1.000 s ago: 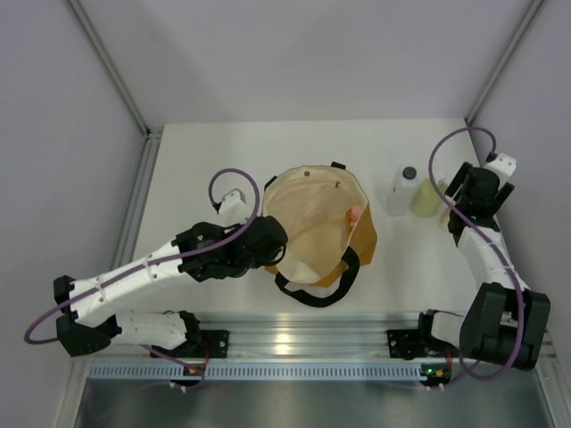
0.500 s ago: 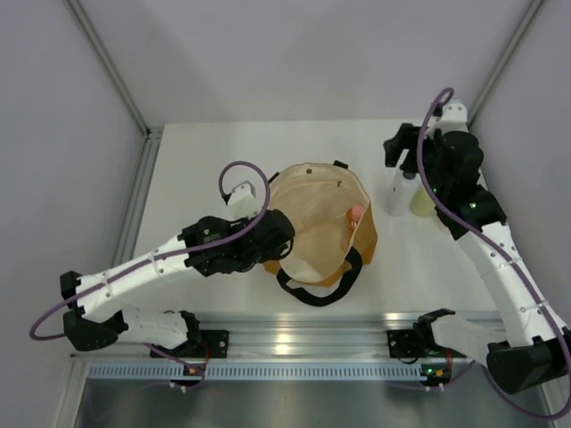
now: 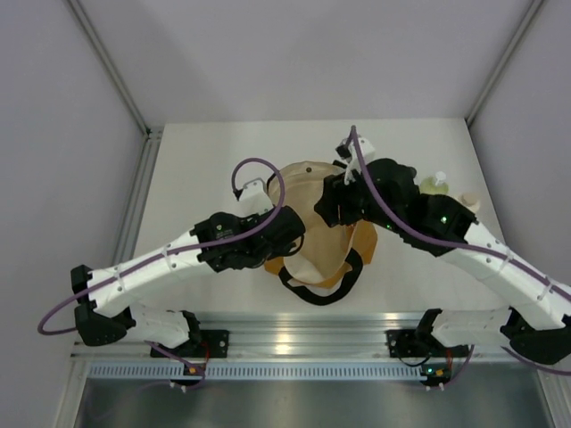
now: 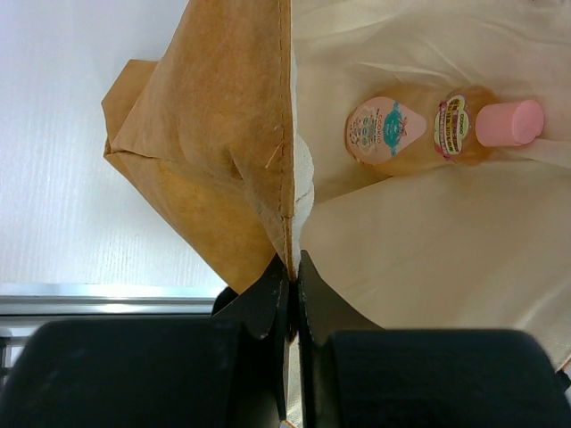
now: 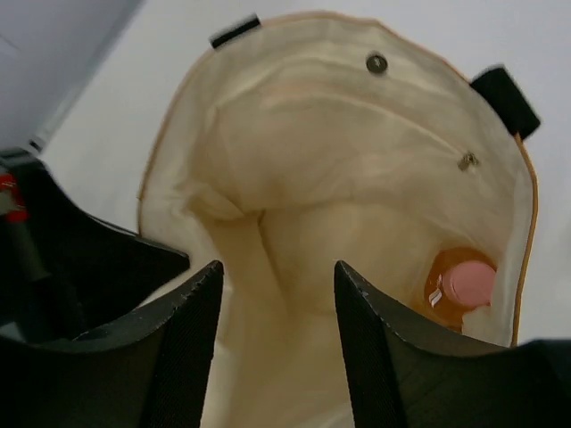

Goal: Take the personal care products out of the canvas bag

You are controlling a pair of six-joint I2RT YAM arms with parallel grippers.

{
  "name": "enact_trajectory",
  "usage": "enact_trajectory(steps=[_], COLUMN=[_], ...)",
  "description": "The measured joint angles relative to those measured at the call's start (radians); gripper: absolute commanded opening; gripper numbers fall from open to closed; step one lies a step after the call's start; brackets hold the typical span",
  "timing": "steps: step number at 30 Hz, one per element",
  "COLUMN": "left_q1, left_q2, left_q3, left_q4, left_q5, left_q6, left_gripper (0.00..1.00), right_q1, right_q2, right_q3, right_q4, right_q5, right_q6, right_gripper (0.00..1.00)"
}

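Note:
The tan canvas bag [image 3: 308,254] stands open at the table's middle, cream lining [image 5: 339,160] showing. My left gripper [image 4: 293,267] is shut on the bag's left rim, one finger on each side of the cloth; in the top view that left gripper [image 3: 284,239] sits at the rim. A slim orange bottle [image 4: 446,129] with a pink cap lies inside the bag against the lining. My right gripper [image 5: 278,267] hangs open above the mouth, and the orange bottle [image 5: 462,285] is to its right, untouched. On the table right of the bag stand a yellow-green bottle [image 3: 434,185] and a beige bottle [image 3: 466,201].
The bag's black loop handle [image 3: 323,287] lies on the table toward the near edge. The right arm [image 3: 419,214] crosses over the space between the bag and the bottles. Grey walls close in the table [image 3: 196,169] at left, back and right.
My right arm has swung from the bottles at the right to above the bag's mouth, and its jaws have narrowed. My left gripper has kept its hold on the rim, shifting slightly.

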Motion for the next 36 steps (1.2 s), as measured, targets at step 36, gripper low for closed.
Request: enact_trajectory(steps=[36], left_q1=[0.000], left_q2=[-0.048], left_q3=[0.030], left_q4=[0.003], left_q5=[-0.025], left_q6=[-0.006], left_gripper=[0.00], right_q1=[-0.083], right_q2=[0.439], right_q3=[0.212], right_q4=[-0.565], right_q5=[0.395], right_q6=[0.050], right_gripper=[0.56])
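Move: The pink-capped bottle leans inside the canvas bag, about 8 cm ahead of the right hand, 9 cm to its right and 24 cm below. The bag's right rim is some 5 cm ahead, 14 cm right and 14 cm down. From the left hand, still pinching the bag's left rim between its fingers, the bottle lies about 11 cm ahead, 22 cm right and 15 cm down. Half open and rolling, the right hand sinks 12 cm and rightward towards the pink-capped bottle; left lifts rim. ##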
